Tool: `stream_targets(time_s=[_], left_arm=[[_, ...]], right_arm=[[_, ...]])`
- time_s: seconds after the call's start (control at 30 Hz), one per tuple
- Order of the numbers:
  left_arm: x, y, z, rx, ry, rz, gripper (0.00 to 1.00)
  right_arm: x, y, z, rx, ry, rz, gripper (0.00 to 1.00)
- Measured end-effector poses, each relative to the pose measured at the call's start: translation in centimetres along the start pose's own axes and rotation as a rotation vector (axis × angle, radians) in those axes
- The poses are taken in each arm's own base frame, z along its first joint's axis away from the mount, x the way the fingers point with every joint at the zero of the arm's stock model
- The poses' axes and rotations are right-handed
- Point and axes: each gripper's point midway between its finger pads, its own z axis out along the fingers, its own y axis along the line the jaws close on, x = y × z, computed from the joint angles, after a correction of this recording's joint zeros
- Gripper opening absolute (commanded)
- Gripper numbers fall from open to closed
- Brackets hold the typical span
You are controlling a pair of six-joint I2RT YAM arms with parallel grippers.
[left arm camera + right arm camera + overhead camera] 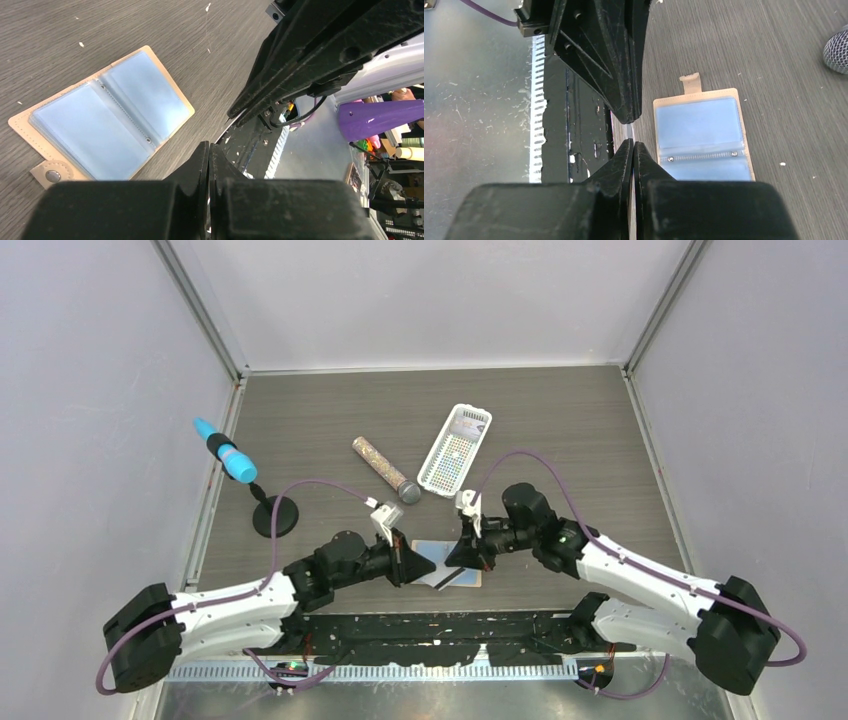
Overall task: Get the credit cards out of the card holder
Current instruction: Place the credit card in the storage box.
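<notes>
The card holder (428,546) (105,117) (701,130) lies open and flat on the table, a tan wallet with bluish-grey pockets and a small tab. Just above its near side my two grippers meet tip to tip. A thin pale credit card (630,132) shows edge-on in the gap between them. My left gripper (432,567) (209,145) is shut on one end of it. My right gripper (450,562) (633,143) is shut on the other end. The card's black-striped face shows from above.
A glittery tube (385,470) with a mesh cap lies behind the holder. A white slotted basket (455,448) sits to the tube's right. A blue marker (225,455) leans on a black round stand (275,515) at the left. The black base plate (440,625) runs along the near edge.
</notes>
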Motion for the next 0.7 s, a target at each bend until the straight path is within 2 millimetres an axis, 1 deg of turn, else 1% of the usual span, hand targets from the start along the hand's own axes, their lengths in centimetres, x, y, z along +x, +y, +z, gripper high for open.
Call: stream_targets(time_s=[0.07,0.13,0.2,0.33,0.37,0.4,0.5,0.6,0.7], left_arm=[[-0.3,-0.1,-0.2,-0.004,-0.01,0.0,0.31],[-0.6,0.1,-0.4,-0.028,-0.018,-0.011,0.44],[-0.9,0.7,-0.7,-0.079,-0.027,-0.034,0.5],[-2.5,1.4,-1.8,-0.188,-0.077,-0.117,0.58],[-3.1,1.3,-2.2,-0.208,-0.095,-0.141,0.6],[-3.4,1.3,-2.4,-0.222,-0.108,-0.162,0.63],[-4.5,1.2,-3.1,-0.255,-0.149,-0.236,0.67],[-4.7,1.4,-3.3,-0.279,-0.166,-0.309,0.69],[-4.5,1.6,-3.3,-0.295,-0.172,-0.378,0.7]], right_arm=[[-0.2,0.3,-0.2,0.008,-0.017,-0.024,0.05],[-0.5,0.6,-0.3,0.024,-0.034,-0.06,0.05],[-0.8,0.9,-0.4,0.054,-0.053,-0.112,0.05],[-2.1,1.3,-0.9,0.141,-0.101,-0.259,0.05],[-2.5,0.9,-1.2,0.179,-0.113,-0.294,0.05],[-2.7,1.2,-1.1,0.185,-0.118,-0.33,0.05],[-2.9,1.3,-1.0,0.245,-0.13,-0.432,0.05],[-2.9,1.1,-0.9,0.313,-0.122,-0.526,0.05],[-3.4,0.9,-1.1,0.383,-0.124,-0.607,0.05]])
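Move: The credit card is pinched between both grippers: its middle lies about 3 cm right of the left gripper, and about 2 cm left and 1 cm back of the right one. From the right gripper, the white storage box is some 29 cm ahead and 1 cm right, 10 cm below, with the microphone about 26 cm ahead and 15 cm left. The open card holder lies about 11 cm beneath the right gripper, 3 cm ahead and 1 cm left. Open the left gripper to let go of the credit card and draw it away about 5 cm, to the left and forward while rising some 3 cm, swinging it about 25 degrees counter-clockwise and tipping it somewhat down. Keep the right fingers shut on the card, lift it about 4 cm nearly straight up, and roll that wrist some 40 degrees about its fingers, forward side rising. ##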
